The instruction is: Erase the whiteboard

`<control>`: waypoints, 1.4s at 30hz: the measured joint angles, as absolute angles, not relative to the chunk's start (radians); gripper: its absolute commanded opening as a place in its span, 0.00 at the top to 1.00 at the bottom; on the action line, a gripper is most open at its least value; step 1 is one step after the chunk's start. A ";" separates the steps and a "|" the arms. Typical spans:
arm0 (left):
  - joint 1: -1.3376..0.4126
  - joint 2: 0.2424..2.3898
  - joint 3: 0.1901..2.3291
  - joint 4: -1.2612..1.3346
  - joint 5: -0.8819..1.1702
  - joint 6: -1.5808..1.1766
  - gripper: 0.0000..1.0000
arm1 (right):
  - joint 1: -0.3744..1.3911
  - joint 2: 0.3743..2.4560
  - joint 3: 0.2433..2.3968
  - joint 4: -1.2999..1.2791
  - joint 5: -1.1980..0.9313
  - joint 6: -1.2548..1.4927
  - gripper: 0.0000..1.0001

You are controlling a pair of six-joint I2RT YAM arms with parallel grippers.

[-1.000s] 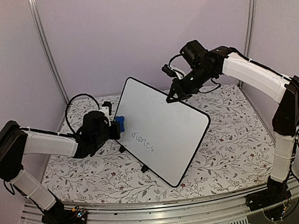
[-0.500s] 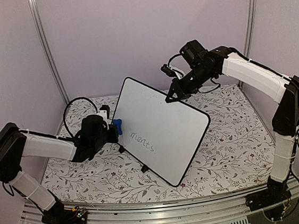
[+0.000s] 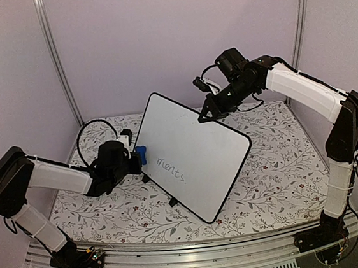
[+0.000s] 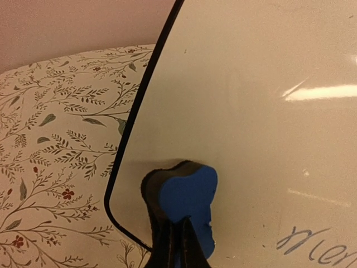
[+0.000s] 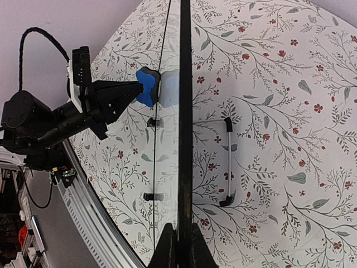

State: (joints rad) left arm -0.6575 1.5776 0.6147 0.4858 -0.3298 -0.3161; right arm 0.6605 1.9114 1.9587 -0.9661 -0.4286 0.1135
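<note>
The whiteboard stands tilted on the floral table, with grey handwriting low on its face. My right gripper is shut on its upper edge; the right wrist view looks down that black frame edge-on between the fingers. My left gripper is shut on a blue eraser, which presses on the board's left side near the frame. The left wrist view has the eraser against the whiteboard by the lower left corner, with the writing to its right.
A floral cloth covers the table. Behind the board a thin wire stand with black feet rests on the cloth. A metal rail runs along the near edge, and upright posts flank the back walls.
My left gripper with the eraser has shifted slightly along the board's left edge. The right arm and the board have stayed in place.
</note>
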 measured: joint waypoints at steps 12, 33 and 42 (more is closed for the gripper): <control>-0.675 1.592 0.543 0.656 -0.210 -0.279 1.00 | 0.661 1.914 1.961 -0.968 -0.428 0.123 1.00; -0.686 1.627 0.553 0.749 0.027 -0.277 1.00 | 0.656 1.916 1.966 -0.987 -0.419 0.132 1.00; -0.701 1.629 0.554 0.751 0.089 -0.285 1.00 | 0.656 1.916 1.966 -0.987 -0.420 0.131 1.00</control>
State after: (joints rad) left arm -0.7006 1.6287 0.5537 0.7513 0.0891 -0.2848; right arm 0.6559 1.9156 1.9663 -0.9871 -0.4198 0.1314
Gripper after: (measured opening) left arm 0.005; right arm 0.041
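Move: The leftover letters, "ments", lie on the leaning whiteboard about 11 cm to the right of the left hand and 6 cm back, at roughly its height; that hand already holds the blue eraser at the board's left edge. The board's near-left clip is some 2 cm right, 3 cm back and 6 cm below it; the second clip is 11 cm right, 14 cm back and 7 cm lower. From the right hand, gripping the upper edge, the letters lie about 15 cm left, 4 cm back and 14 cm lower. The blue eraser, still pinched in the left fingers and already against the board, is wiped about 8 cm right and some 4 cm back, along the writing and onto its first letters. Meanwhile the left wrist turns about 25 degrees clockwise. The right hand stays put, keeping its pinch on the board's upper edge. ##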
